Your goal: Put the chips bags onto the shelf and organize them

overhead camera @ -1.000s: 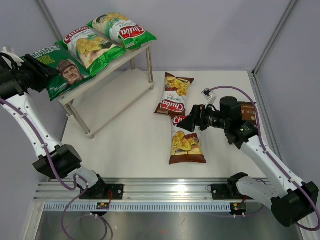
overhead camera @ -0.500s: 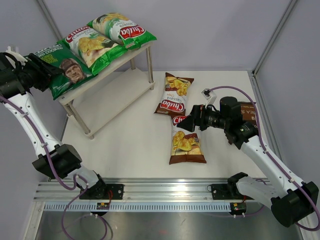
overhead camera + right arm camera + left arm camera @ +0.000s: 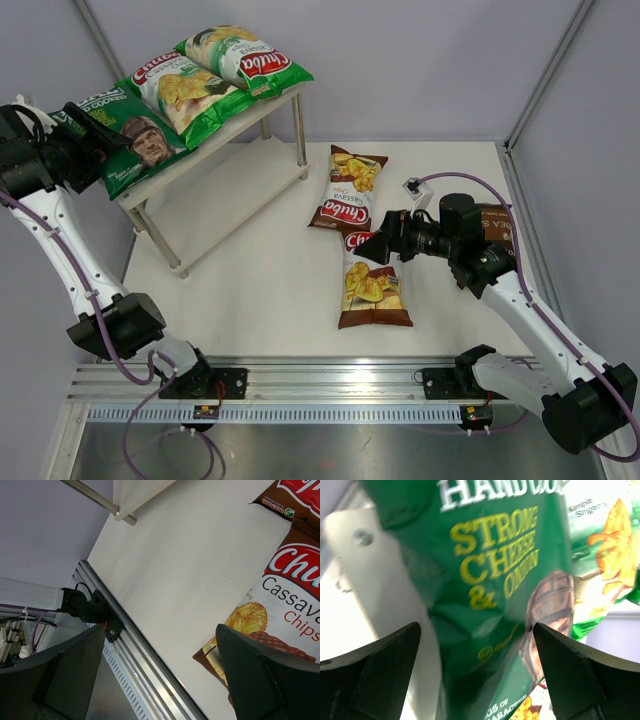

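Observation:
The shelf (image 3: 235, 185) stands at the back left. On its top board lie two green-white chips bags (image 3: 185, 95) (image 3: 245, 60) and a dark green bag with a man's face (image 3: 135, 145). My left gripper (image 3: 90, 150) is open at that bag's left end. In the left wrist view the dark green bag (image 3: 500, 580) lies between the wide-apart fingers of the left gripper (image 3: 477, 680), over the pale board (image 3: 375, 580). Two brown bags (image 3: 350, 190) (image 3: 372, 285) lie on the table. My right gripper (image 3: 385, 245) hangs open beside the nearer brown bag (image 3: 280, 615), holding nothing.
A dark brown bag (image 3: 497, 228) lies partly hidden under the right arm. The aluminium rail (image 3: 330, 385) runs along the near edge, and grey walls enclose the table. A shelf leg (image 3: 97, 500) shows in the right wrist view.
The left gripper has pushed the dark green bag further onto the top board and then opened, letting it go. The right arm has not moved.

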Controlling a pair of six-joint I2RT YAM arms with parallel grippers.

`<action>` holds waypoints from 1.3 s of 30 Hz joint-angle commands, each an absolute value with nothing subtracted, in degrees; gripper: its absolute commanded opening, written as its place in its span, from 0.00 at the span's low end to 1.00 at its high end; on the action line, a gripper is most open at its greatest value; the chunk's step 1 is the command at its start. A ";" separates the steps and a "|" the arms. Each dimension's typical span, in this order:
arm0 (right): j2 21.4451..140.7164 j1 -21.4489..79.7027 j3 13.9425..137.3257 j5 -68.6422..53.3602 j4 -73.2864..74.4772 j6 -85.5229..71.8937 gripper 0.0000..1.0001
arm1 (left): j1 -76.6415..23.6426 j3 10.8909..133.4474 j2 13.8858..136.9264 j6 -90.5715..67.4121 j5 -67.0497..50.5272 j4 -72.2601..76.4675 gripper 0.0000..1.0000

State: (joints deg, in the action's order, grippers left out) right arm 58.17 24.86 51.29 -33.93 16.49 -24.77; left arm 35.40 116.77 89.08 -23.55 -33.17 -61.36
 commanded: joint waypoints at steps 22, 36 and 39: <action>56.70 25.14 49.31 -1.94 22.33 -27.85 1.00 | 4.95 113.94 64.26 -16.44 -15.39 -61.53 0.99; 52.30 24.87 32.97 0.88 18.02 -37.09 1.00 | -18.10 60.79 47.56 -21.08 -36.47 -38.25 0.99; 50.63 24.70 29.11 -3.22 14.60 -38.67 1.00 | -20.21 53.55 44.31 -24.95 -38.40 -30.01 0.99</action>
State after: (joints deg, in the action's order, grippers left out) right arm 52.86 24.86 31.64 -0.38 20.47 -36.12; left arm -18.55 57.60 48.84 -21.06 -32.80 -43.75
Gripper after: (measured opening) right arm 0.993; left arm 0.988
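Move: For my right hand, the barbecue cassava bag lies about 5 cm to the right, barely 1 cm ahead and some 22 cm below. The upper Chuba bag lies about 25 cm ahead and 2 cm left, the dark brown bag 9 cm ahead and 35 cm right, both similarly low. From my left hand, the barbecue bag is roughly 11 cm back, 56 cm right and 37 cm down; the green REAL bag, already on the shelf, is about 5 cm ahead, 5 right and 5 below. I lower my open right hand some 15 cm towards the barbecue bag, swinging right across to its right side, turning clockwise about 35 degrees and tipping the fingers further down. My left hand, already open, backs up and off the REAL bag, then sweeps some 30 cm right, turning clockwise, and comes down over the clear table in front of the shelf. ##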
